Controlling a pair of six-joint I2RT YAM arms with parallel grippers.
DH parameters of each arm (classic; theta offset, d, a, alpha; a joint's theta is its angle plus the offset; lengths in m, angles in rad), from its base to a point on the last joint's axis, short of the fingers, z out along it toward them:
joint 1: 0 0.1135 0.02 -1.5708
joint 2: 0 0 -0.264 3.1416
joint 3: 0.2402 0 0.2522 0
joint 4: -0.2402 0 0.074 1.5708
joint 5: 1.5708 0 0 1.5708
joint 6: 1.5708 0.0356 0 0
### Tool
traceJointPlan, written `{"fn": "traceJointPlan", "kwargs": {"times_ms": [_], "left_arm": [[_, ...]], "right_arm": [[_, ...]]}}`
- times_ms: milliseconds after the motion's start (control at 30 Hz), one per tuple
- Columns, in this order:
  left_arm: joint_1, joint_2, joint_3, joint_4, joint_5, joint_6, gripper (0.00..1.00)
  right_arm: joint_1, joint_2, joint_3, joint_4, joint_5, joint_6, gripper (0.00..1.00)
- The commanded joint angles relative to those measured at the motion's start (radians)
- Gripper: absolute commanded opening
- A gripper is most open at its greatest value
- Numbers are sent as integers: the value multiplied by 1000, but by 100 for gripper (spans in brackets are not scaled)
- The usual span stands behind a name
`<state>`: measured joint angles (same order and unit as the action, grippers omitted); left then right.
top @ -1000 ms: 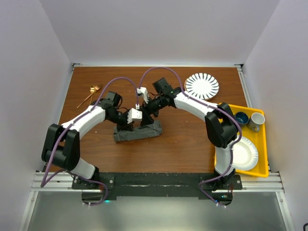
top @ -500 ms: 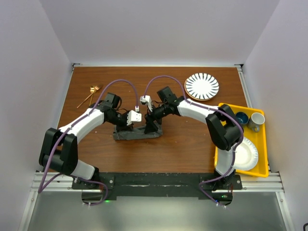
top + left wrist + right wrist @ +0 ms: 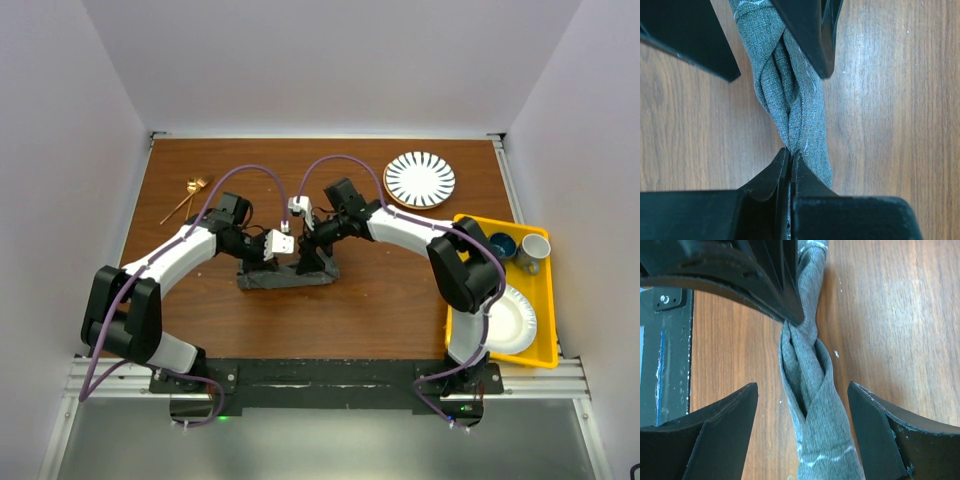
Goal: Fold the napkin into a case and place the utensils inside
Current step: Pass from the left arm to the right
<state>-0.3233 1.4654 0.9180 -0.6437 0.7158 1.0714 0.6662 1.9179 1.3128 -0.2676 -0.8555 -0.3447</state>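
Note:
The dark grey napkin [image 3: 262, 282] lies bunched into a narrow twisted strip at mid-table. In the left wrist view the napkin [image 3: 790, 90] runs away from my left gripper [image 3: 790, 154], which is shut, pinching the strip partway along. My right gripper [image 3: 802, 387] is open, its fingers [image 3: 725, 430] straddling the napkin [image 3: 812, 405] without touching it. In the top view the left gripper [image 3: 268, 262] and right gripper [image 3: 312, 262] face each other over the cloth. The gold utensils [image 3: 188, 196] lie at the far left of the table, apart from both grippers.
A striped plate [image 3: 420, 179] sits at the back right. A yellow tray [image 3: 545, 300] on the right edge holds a white paper plate [image 3: 505, 320], a blue bowl [image 3: 501, 245] and a mug [image 3: 533, 250]. Walls close in the table on three sides.
The right gripper has come down and toward the near edge of the table, over the napkin. The napkin has kept about the same shape. The left gripper keeps its pinch.

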Motion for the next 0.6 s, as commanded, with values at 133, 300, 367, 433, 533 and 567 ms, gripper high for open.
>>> {"fn": "traceJointPlan", "kwargs": {"times_ms": [133,300,367,433,533,567], "left_arm": [[-7,-42,-2,38,65,42,0],[-7,-37,-1,27,66,38,0],[-7,-40,-5,27,65,38,0],[-7,-42,-7,36,65,30,0],[-7,-45,-5,39,65,27,0],[-7,-43,-4,42,65,22,0]], "right_arm": [[24,41,40,59,-5,24,75],[32,53,42,64,15,26,63],[32,53,37,73,30,26,58],[33,53,37,77,47,27,51],[36,61,45,79,56,29,41],[38,62,49,76,65,30,40]]}}
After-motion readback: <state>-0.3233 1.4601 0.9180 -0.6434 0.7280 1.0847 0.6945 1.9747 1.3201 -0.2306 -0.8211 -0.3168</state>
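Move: The left fingers already pinch the folded napkin, whose middle lies about 4 cm to that hand's right, 2 cm back and 1 cm lower. From the open right hand, the napkin's middle is roughly 4 cm to the left, 2 cm back and 3 cm below. From the right hand, the gold utensils lie some 27 cm left and 13 cm ahead, and the striped plate about 25 cm right and 18 cm ahead, both some 4 cm lower. The right hand sinks about 2 cm onto the folded napkin while edging roughly 1 cm left towards the left fingers, so that its two fingers come down on either side of the cloth. From wide open they draw in to a little under half open, flanking the strip without having shut on it, while the left hand stays practically still and keeps its pinch on the napkin. ##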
